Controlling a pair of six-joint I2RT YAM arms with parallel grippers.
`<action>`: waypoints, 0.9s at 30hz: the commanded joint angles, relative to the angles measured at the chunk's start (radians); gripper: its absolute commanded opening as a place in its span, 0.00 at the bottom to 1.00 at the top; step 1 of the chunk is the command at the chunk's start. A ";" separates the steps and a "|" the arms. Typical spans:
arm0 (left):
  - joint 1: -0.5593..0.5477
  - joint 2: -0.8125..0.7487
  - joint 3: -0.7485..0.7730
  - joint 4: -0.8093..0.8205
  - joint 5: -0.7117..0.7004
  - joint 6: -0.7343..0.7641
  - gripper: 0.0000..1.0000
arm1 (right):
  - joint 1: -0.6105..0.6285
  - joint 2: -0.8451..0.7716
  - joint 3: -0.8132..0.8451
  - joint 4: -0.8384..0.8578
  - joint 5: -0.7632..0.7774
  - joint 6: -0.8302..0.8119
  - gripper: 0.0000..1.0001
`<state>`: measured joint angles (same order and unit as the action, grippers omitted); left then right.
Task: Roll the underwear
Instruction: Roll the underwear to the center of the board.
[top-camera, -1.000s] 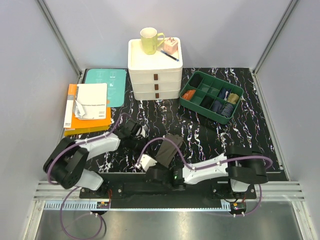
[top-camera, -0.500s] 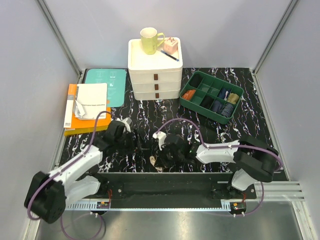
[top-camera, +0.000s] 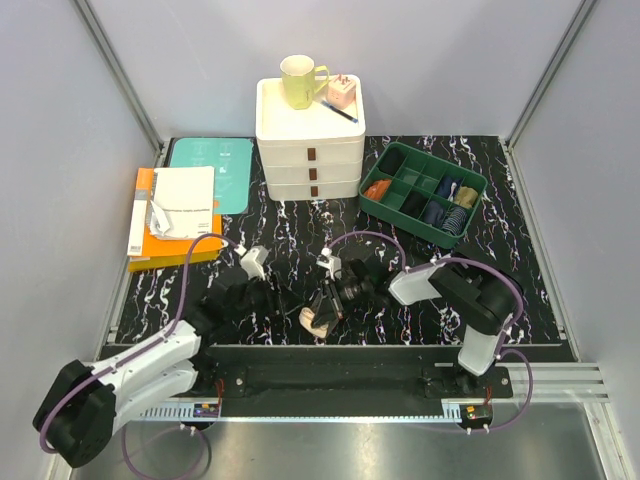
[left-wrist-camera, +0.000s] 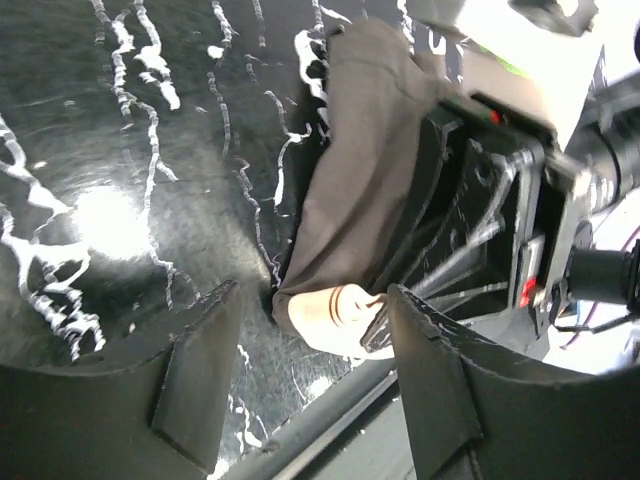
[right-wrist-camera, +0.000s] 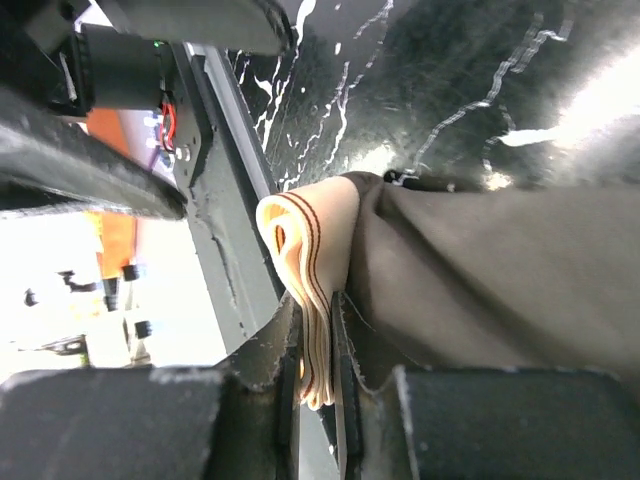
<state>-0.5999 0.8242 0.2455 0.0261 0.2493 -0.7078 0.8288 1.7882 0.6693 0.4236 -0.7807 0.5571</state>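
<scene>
The dark olive-brown underwear (left-wrist-camera: 362, 190) lies folded on the black marbled table near its front edge, with the beige striped waistband (left-wrist-camera: 330, 316) toward the edge rail. My right gripper (right-wrist-camera: 318, 372) is shut on the folded waistband (right-wrist-camera: 312, 250), and the brown cloth (right-wrist-camera: 490, 285) spreads to its right. From above, the right gripper (top-camera: 327, 306) sits over the underwear (top-camera: 311, 320) at front centre. My left gripper (left-wrist-camera: 312, 375) stands open just left of it, and the waistband end shows between its fingers without touching them. The left gripper (top-camera: 278, 298) shows there too.
A white drawer unit (top-camera: 310, 150) with a yellow-green mug (top-camera: 298, 80) stands at the back. A green compartment tray (top-camera: 422, 192) with sock bundles is back right. Books and papers (top-camera: 175, 215) and a teal folder (top-camera: 212, 170) lie at the left. The metal rail (top-camera: 340, 350) borders the front.
My right gripper has turned the underwear's waistband, which is still near the front edge. The left arm has risen a little and turned, and its jaws have opened wider.
</scene>
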 joint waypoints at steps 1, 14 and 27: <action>-0.049 0.053 -0.035 0.293 -0.004 0.045 0.61 | -0.040 0.036 -0.014 0.043 -0.074 0.038 0.00; -0.124 0.256 -0.091 0.557 -0.002 0.044 0.49 | -0.106 0.115 -0.004 0.046 -0.097 0.035 0.00; -0.143 0.446 -0.098 0.641 -0.045 0.033 0.24 | -0.135 0.135 0.030 0.001 -0.100 0.026 0.04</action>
<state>-0.7341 1.2243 0.1543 0.5720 0.2447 -0.6849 0.7124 1.9045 0.6777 0.4732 -0.9279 0.6155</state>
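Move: The underwear's rolled waistband end, pinched in the right fingers, lies about 5 cm right, 3 cm back and 4 cm below the half-open left hand; from the right hand it is about 1 cm left, level fore and aft and in height. The flat grey body runs outward from it, its middle roughly 6 cm farther out and 4 cm right of that end. The table's front edge is about 5 cm back of the waistband and 3 cm below it. The waistband end is rolled a little further forward, about 10 degrees, as the right hand keeps its pinch and eases forward, right and down, some 2 cm each way. The left hand goes right about 4 cm towards it, then sinks nearly as far, its fingers narrowing by about half until they straddle the waistband beside the right fingertips. ##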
